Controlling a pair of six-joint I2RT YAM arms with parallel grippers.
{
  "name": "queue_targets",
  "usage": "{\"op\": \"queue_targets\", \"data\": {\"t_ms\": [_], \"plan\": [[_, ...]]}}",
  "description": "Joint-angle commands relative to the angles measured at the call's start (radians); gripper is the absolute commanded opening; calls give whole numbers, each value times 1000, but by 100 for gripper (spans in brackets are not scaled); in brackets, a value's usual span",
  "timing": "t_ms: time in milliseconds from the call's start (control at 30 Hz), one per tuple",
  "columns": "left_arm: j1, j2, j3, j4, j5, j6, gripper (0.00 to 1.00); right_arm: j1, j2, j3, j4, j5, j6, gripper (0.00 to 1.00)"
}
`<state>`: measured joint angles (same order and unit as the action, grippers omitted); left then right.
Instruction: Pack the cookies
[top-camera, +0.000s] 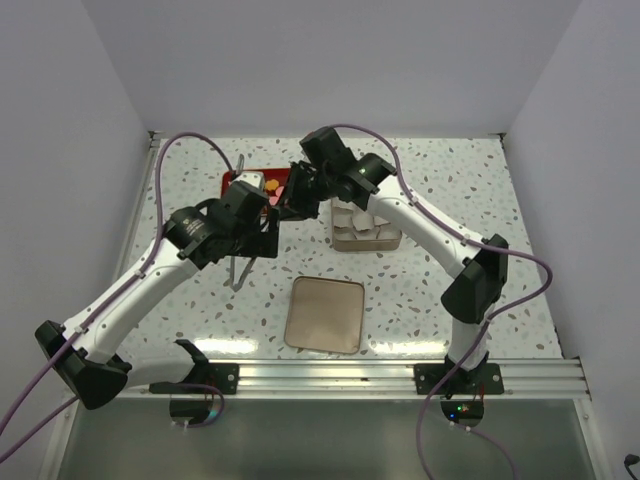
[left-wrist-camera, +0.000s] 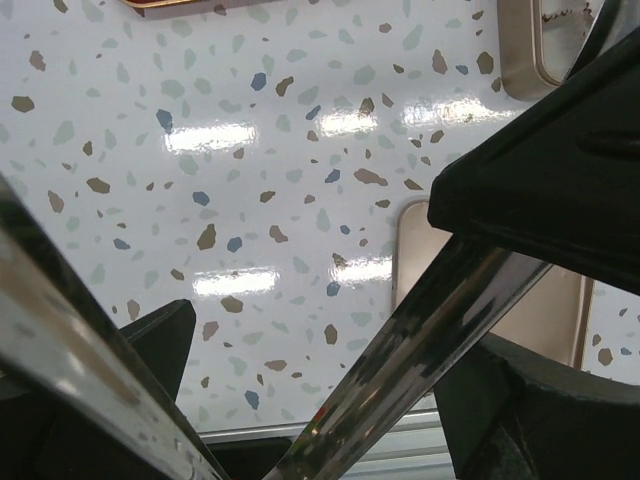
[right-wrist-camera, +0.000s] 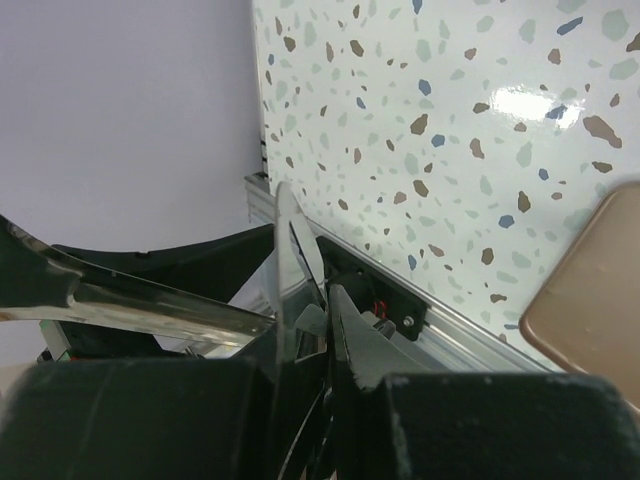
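Observation:
The cookies (top-camera: 276, 187) show as small orange and pink pieces on a red tray (top-camera: 232, 180) at the back, partly hidden by both grippers. My left gripper (top-camera: 262, 222) is open around metal tongs (top-camera: 236, 265), whose joined end points toward the near edge. In the left wrist view, the tongs' two shiny arms (left-wrist-camera: 430, 320) cross between the fingers of the left gripper (left-wrist-camera: 330, 390). My right gripper (top-camera: 292, 195) is right beside the left one, above the tray's edge. In its wrist view the right gripper (right-wrist-camera: 330, 300) is closed on a thin metal strip of the tongs (right-wrist-camera: 150, 300).
A beige box (top-camera: 365, 247) holding white paper cups (top-camera: 358, 222) stands right of the tray. Its flat beige lid (top-camera: 325, 313) lies near the front rail and also shows in the left wrist view (left-wrist-camera: 540, 310) and the right wrist view (right-wrist-camera: 590, 290). White walls enclose the table.

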<state>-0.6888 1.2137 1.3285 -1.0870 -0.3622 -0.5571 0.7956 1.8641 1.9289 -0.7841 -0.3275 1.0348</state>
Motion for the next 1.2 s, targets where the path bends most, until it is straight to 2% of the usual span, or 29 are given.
{"op": "queue_targets", "data": {"t_ms": [0, 133, 200, 267, 300, 433, 533, 667, 900, 1033, 1167], "plan": [[11, 3, 31, -82, -152, -1, 100, 4, -13, 96, -78, -71, -10, 5], [12, -6, 76, -52, -127, 29, 100, -18, -5, 59, -81, -67, -39, 1], [12, -26, 84, 1, -6, 91, 100, -32, 12, 48, -78, -71, -50, 0], [12, -26, 87, 41, 78, 129, 100, -53, 65, 102, -146, -70, -88, 0], [12, -22, 86, 30, 83, 132, 100, -61, 93, 186, -182, -59, -105, 0], [12, -16, 9, 9, 26, 131, 100, -102, 208, 391, -363, -36, -177, 0], [12, -26, -32, 7, -26, 102, 100, -128, 227, 391, -391, -36, -168, 0], [12, -3, -37, -22, -165, 53, 100, -139, 245, 374, -409, -30, -159, 0], [-12, 55, 11, 9, -215, 37, 100, -137, 288, 406, -408, -59, -110, 0], [-80, 78, 44, 42, -216, 37, 100, -137, 361, 501, -460, -62, -110, 0], [-164, 138, 87, 49, -234, 26, 100, -137, 382, 512, -455, -74, -108, 0]]}}
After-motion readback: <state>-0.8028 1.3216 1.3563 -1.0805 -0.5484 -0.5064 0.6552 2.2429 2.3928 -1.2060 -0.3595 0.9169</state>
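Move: The tongs, already held in my right fingers, have their hinged end roughly 7 cm back, 3 cm left and 2 cm above my open left hand. From my right hand, the left fingertips lie about 7 cm left, 5 cm back and 4 cm below. On the table some 22 cm below my left hand, the empty beige tray is 15 cm right and 7 cm back, and the red cookie tray is 28 cm ahead and 4 cm left. I keep the tongs pinched in my right hand and, after a brief pause, carry them about 6 cm forward and 7 cm down, edging some 3 cm right as the fingers tip further down. My left hand stays wide open and close by, drifting left and down a couple of centimetres while rolling its left side up about 10 degrees, then turning back rightwards. ##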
